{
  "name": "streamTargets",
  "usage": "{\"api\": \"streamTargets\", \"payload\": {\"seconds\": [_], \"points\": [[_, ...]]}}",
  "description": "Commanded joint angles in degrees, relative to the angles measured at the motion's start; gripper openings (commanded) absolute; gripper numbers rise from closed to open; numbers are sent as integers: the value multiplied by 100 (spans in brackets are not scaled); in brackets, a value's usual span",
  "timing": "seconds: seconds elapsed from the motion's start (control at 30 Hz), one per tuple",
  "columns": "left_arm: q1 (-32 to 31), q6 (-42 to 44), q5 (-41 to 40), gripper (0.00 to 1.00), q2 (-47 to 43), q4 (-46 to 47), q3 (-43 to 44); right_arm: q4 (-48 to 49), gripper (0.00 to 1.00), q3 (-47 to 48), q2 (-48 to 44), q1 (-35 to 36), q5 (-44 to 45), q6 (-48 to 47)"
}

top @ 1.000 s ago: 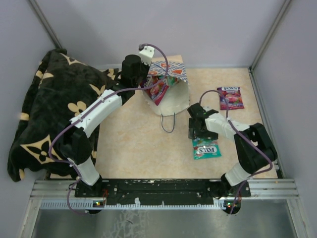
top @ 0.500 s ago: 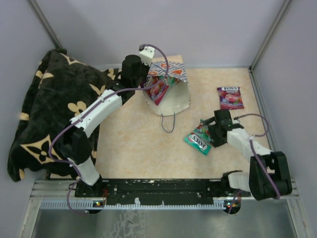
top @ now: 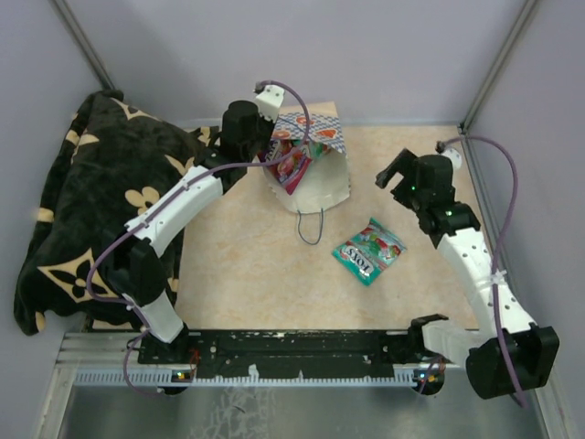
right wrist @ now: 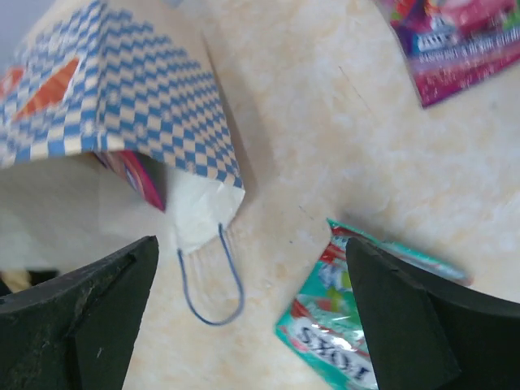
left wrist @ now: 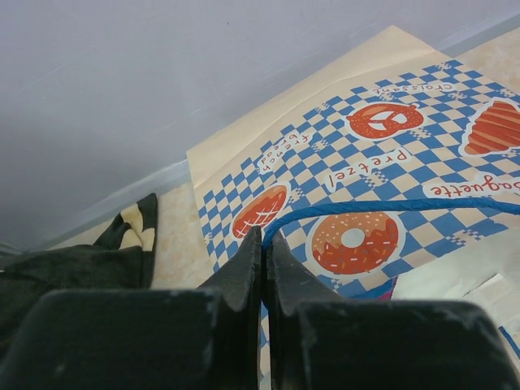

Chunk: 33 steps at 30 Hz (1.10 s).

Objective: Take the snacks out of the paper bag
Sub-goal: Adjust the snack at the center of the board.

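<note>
The paper bag (top: 315,183) lies on its side with its mouth toward the front, checkered band up (left wrist: 382,154) (right wrist: 122,89). My left gripper (top: 266,157) (left wrist: 265,237) is shut on the bag's blue string handle (left wrist: 390,208). A pink snack (top: 292,166) (right wrist: 136,177) shows in the bag's mouth. A teal snack (top: 368,251) (right wrist: 349,333) lies flat on the table. My right gripper (top: 395,179) (right wrist: 251,242) hangs open and empty above the table to the right of the bag. A purple snack (right wrist: 455,41) lies farther right; the right arm hides it in the top view.
A black floral blanket (top: 91,201) (left wrist: 73,264) is heaped along the left side. The bag's second handle loop (top: 311,229) (right wrist: 213,284) lies on the table in front of the bag. Walls close in the back and right.
My right gripper has left the teal snack on the table, turned a little, and has swung up and away toward the far right. The left gripper and bag have not moved.
</note>
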Motion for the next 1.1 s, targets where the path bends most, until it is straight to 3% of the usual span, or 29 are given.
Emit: {"api": "streamTargets", "payload": {"seconds": [0.0,0.07,0.13,0.2,0.27,0.63,0.9,1.07], "points": [[68,85,157,4,-276,64,63,-743,99,499,490,26,-1329,-3766],[63,71,275,5,-301,99,92,-1351,99,597,962,100,-1683,-4309],[65,69,317,5,-328,68,131,-1485,99,498,1204,448,-1154,-4484],[68,108,332,5,-374,20,136,-1468,99,434,1284,910,-640,-4556],[67,131,295,5,-426,3,120,-1376,99,339,1277,1170,-778,-4763],[68,-92,481,5,-493,59,-13,-933,98,-428,1550,1648,-896,-5477],[67,125,620,5,-519,289,-256,-938,99,-265,2325,1719,-763,-5282],[63,221,481,5,-571,528,-440,-794,99,-282,2387,1719,-525,-4570]]}}
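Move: The green snack lies flat on the board about 8 cm back, 5 cm to the left and 20 cm below the open right hand. The red snack is some 7 cm ahead of that hand and 7 cm to its right, also on the board; the paper bag stands about 10 cm ahead and 18 cm left. From the left hand, still holding the bag's blue handle, the green snack is roughly 23 cm back, 21 cm right and 29 cm down. Turning some 60 degrees counter-clockwise, the open right hand sinks about 18 cm, back and left, to the green snack. ##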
